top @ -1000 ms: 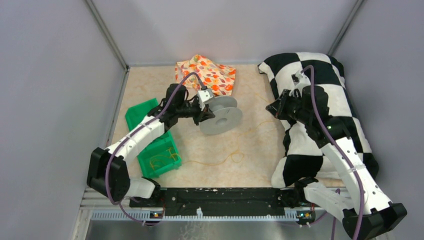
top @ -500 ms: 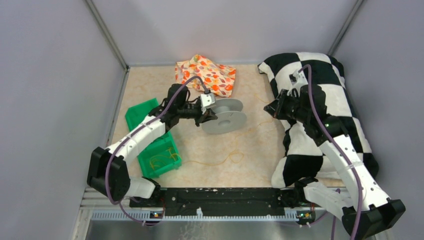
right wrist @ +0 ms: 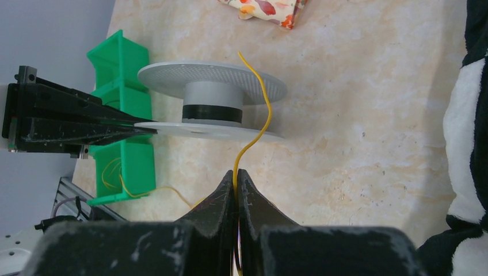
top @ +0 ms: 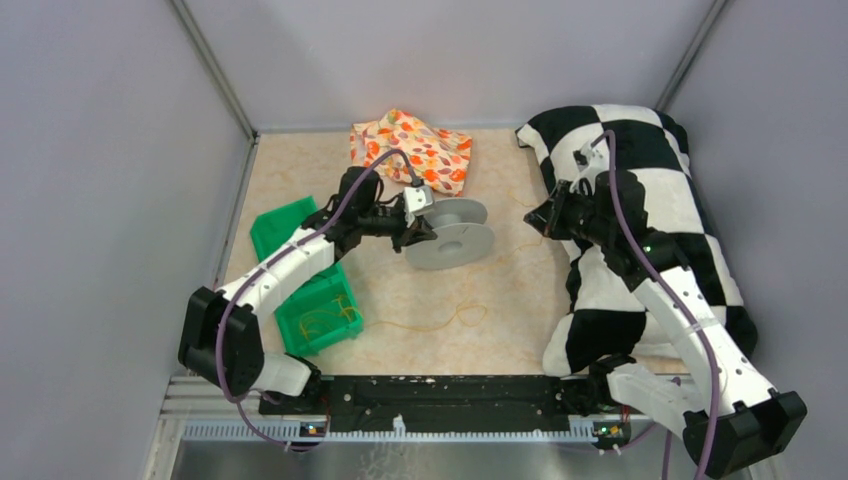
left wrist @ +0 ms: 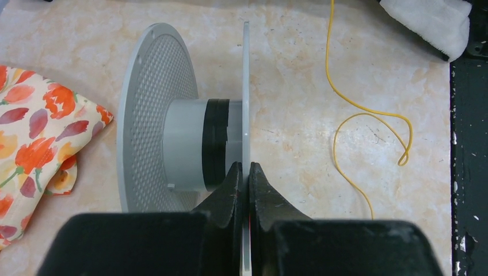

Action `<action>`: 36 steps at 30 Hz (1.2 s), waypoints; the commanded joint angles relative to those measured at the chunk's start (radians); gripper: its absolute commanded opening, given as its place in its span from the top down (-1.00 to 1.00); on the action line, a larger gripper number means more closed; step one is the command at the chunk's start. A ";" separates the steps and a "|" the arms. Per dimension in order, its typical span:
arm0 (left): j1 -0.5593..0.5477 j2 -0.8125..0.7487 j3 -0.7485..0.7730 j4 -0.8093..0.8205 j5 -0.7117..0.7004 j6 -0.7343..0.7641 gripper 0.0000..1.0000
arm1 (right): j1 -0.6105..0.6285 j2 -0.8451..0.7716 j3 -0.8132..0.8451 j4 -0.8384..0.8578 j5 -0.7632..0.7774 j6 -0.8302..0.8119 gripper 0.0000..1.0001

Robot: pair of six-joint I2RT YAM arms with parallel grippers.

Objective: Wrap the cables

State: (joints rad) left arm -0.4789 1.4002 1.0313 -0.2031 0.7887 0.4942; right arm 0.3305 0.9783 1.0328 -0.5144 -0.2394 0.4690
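A grey plastic spool (top: 452, 231) with a black band on its hub lies on its side mid-table. My left gripper (top: 417, 231) is shut on the edge of one flange; the left wrist view shows that thin flange (left wrist: 246, 86) pinched between the fingertips (left wrist: 246, 167). Right of the spool, my right gripper (top: 536, 217) is shut on a thin yellow cable (right wrist: 268, 109), which rises from its tips (right wrist: 236, 172) and curves over the spool (right wrist: 212, 100). More yellow cable (top: 430, 326) trails in loops across the table (left wrist: 330, 46).
A green bin (top: 312, 290) holding some coiled yellow wire sits under my left arm. A floral cloth (top: 415, 148) lies at the back. A black-and-white checkered pillow (top: 640, 230) fills the right side, under my right arm. Grey walls enclose the table.
My left arm has carried the spool a little to the right. My right gripper has shifted slightly left with the cable. Both grips are unchanged.
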 commanded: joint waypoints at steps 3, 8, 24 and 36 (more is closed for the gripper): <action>-0.014 -0.011 0.041 0.091 0.033 0.007 0.64 | -0.008 0.024 -0.011 0.067 -0.042 0.005 1.00; -0.022 -0.014 0.054 0.090 0.028 0.002 0.34 | -0.008 0.018 -0.012 0.062 -0.034 -0.002 1.00; -0.035 -0.070 0.114 0.118 0.004 -0.077 0.09 | -0.008 -0.010 -0.006 0.051 -0.032 0.004 1.00; -0.033 -0.108 0.146 0.221 -0.232 -0.331 -0.05 | -0.008 -0.012 -0.005 0.060 -0.053 0.014 1.00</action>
State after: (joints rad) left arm -0.5110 1.2945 1.1152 -0.0811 0.7067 0.3008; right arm 0.3305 0.9882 1.0145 -0.4904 -0.2684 0.4732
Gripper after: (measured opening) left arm 0.510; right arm 0.006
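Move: My left hand still pinches the near flange of the upright grey spool; the spool's middle lies about 5 cm to its right, 4 cm ahead and 5 cm lower. From that hand, the flowered cloth lies roughly 28 cm ahead and 4 cm left, and the loop of yellow cable on the table about 10 cm back and 10 cm right. From my right hand, which already holds the cable's end, the spool is some 15 cm left, 5 cm ahead and 12 cm lower. I open my left fingers about halfway and let go of the spool's near flange, first easing some 1.5 cm left, off its rim, as I start to rise. Then I lift faster, nearly straight up, about 9 cm in all, clear of the spool, tipping the fingertips up by roughly 10 degrees. ##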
